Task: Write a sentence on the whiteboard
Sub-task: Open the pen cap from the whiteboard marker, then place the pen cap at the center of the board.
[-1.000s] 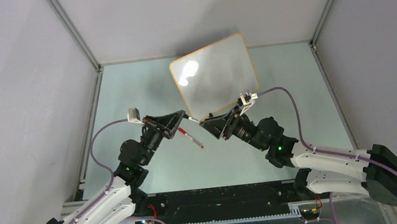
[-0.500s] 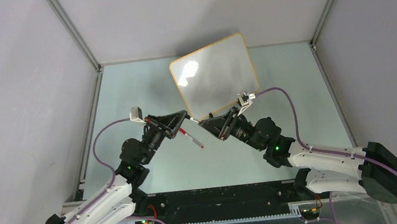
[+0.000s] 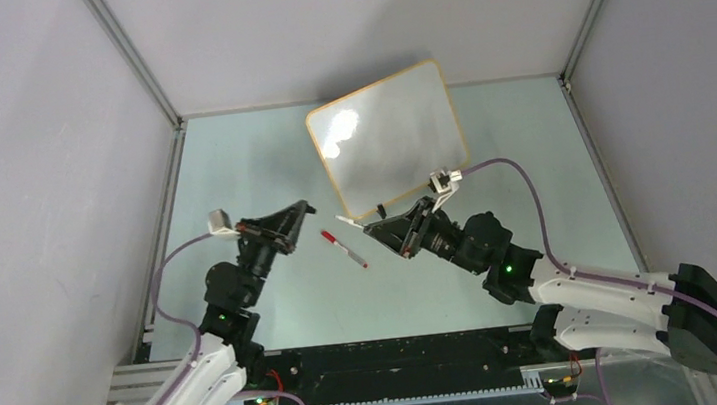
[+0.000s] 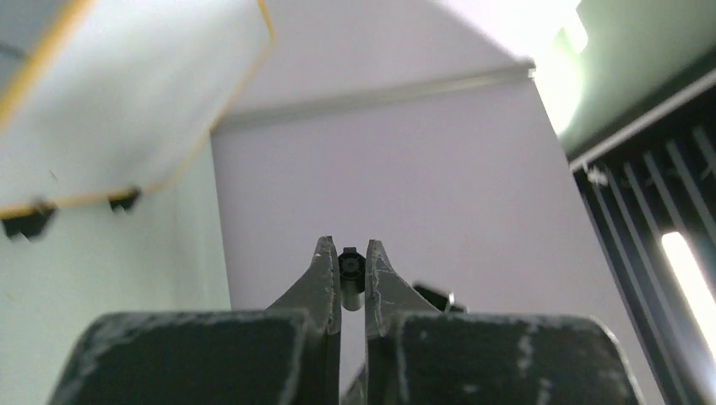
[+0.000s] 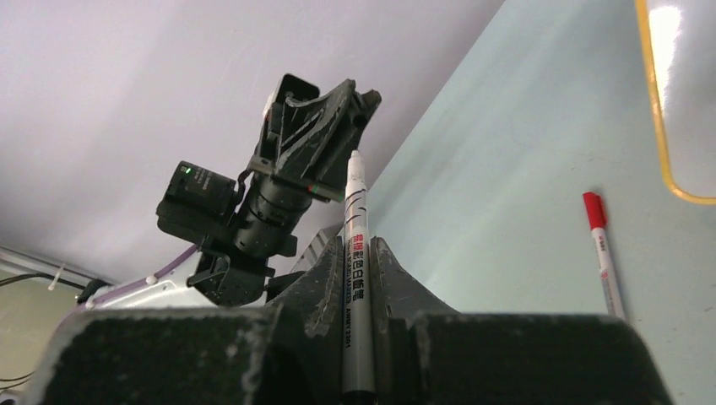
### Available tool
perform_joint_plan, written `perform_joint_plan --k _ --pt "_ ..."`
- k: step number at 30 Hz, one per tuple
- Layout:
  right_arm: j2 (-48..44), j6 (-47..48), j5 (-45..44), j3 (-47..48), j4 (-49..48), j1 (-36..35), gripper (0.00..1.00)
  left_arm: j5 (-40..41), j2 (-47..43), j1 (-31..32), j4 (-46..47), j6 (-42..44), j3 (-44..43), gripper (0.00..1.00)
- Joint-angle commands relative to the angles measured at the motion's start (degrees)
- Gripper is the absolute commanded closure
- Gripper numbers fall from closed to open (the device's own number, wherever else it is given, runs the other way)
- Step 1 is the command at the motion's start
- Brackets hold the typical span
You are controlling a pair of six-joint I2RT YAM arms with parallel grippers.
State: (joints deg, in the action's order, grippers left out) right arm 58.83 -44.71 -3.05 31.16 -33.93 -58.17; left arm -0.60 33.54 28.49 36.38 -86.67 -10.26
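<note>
The whiteboard (image 3: 388, 139) lies tilted at the table's far middle, orange-framed, its face showing only glare. The sentence is out of view. My right gripper (image 3: 369, 225) is shut on a grey marker (image 5: 355, 194) just in front of the board's near edge. The marker's bare tip (image 3: 343, 220) points left. My left gripper (image 3: 303, 207) sits a short way to the left of that tip. In the left wrist view it (image 4: 348, 246) is shut on a small black cap (image 4: 351, 268). The whiteboard (image 4: 127, 93) fills that view's upper left.
A red-capped marker (image 3: 343, 248) lies on the green table between the two grippers, and the right wrist view shows it (image 5: 603, 253) too. Grey walls close in the table on the left, right and back.
My right gripper has shut on the grey marker. My left arm has drawn back to the left with the black cap, opening a gap between the two grippers.
</note>
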Motion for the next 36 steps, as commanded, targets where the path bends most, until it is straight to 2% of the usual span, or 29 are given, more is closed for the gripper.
perform_joint_plan --k 1,4,8,12,15,18,26,31,36 --pt "-5.27 2.36 -1.13 0.27 5.36 0.58 1.00 -2.47 -4.34 -9.94 -6.48 -0.59 0.04 1.00" --pt "-8.29 2.39 -0.63 -1.03 8.81 1.29 1.00 -4.95 -5.81 -15.79 -8.30 -0.06 0.99 1.00" --pt "-11.83 2.89 0.33 -1.45 15.90 3.34 1.00 -5.37 -6.66 -18.75 -13.29 5.12 0.35 1.00" --pt "-15.14 4.46 0.10 -1.45 23.93 5.91 1.00 -1.65 -5.70 -18.88 -34.63 17.87 -4.35 1.00" --pt "-16.36 5.61 1.43 -1.44 28.65 8.41 1.00 -0.30 -2.99 -18.86 -43.38 27.58 -6.95 1.00" --pt "-16.52 7.33 3.86 -1.45 32.91 11.08 1.00 0.09 0.51 -18.91 -49.02 32.77 -7.19 1.00" --pt "-14.65 11.80 4.97 0.36 39.51 12.71 1.00 6.71 3.79 -18.07 -55.30 38.76 -6.12 1.00" --pt "-13.67 13.38 3.89 1.35 41.87 13.01 1.00 12.66 10.21 -12.73 -58.01 40.81 -8.71 1.00" --pt "-13.81 13.15 1.23 1.38 43.23 13.01 1.00 14.39 18.19 -8.42 -57.24 41.63 -10.83 1.00"
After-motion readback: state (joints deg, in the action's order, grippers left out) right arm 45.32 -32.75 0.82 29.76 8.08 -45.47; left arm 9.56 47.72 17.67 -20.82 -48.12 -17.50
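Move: The left hand, holding the black cap, is going to a bare patch of table about 11 cm to its left, 3 cm back and 26 cm below. The red marker lies some 7 cm ahead of this hand, 4 cm to its right and 27 cm down. From the right hand, which holds the uncapped marker, the whiteboard's middle is roughly 38 cm ahead, 9 cm right and 24 cm lower; the red marker is 11 cm ahead, 6 cm left and 27 cm down. Still pinching the black cap, the left hand first swings left, away from the open marker, then drops some 25 cm towards the bare table left of the red marker, rolling its left side up and tipping its fingers down. The right hand keeps its grip on the marker and goes about 10 cm right while sinking about as far, rolling its left side down some 30 degrees. ##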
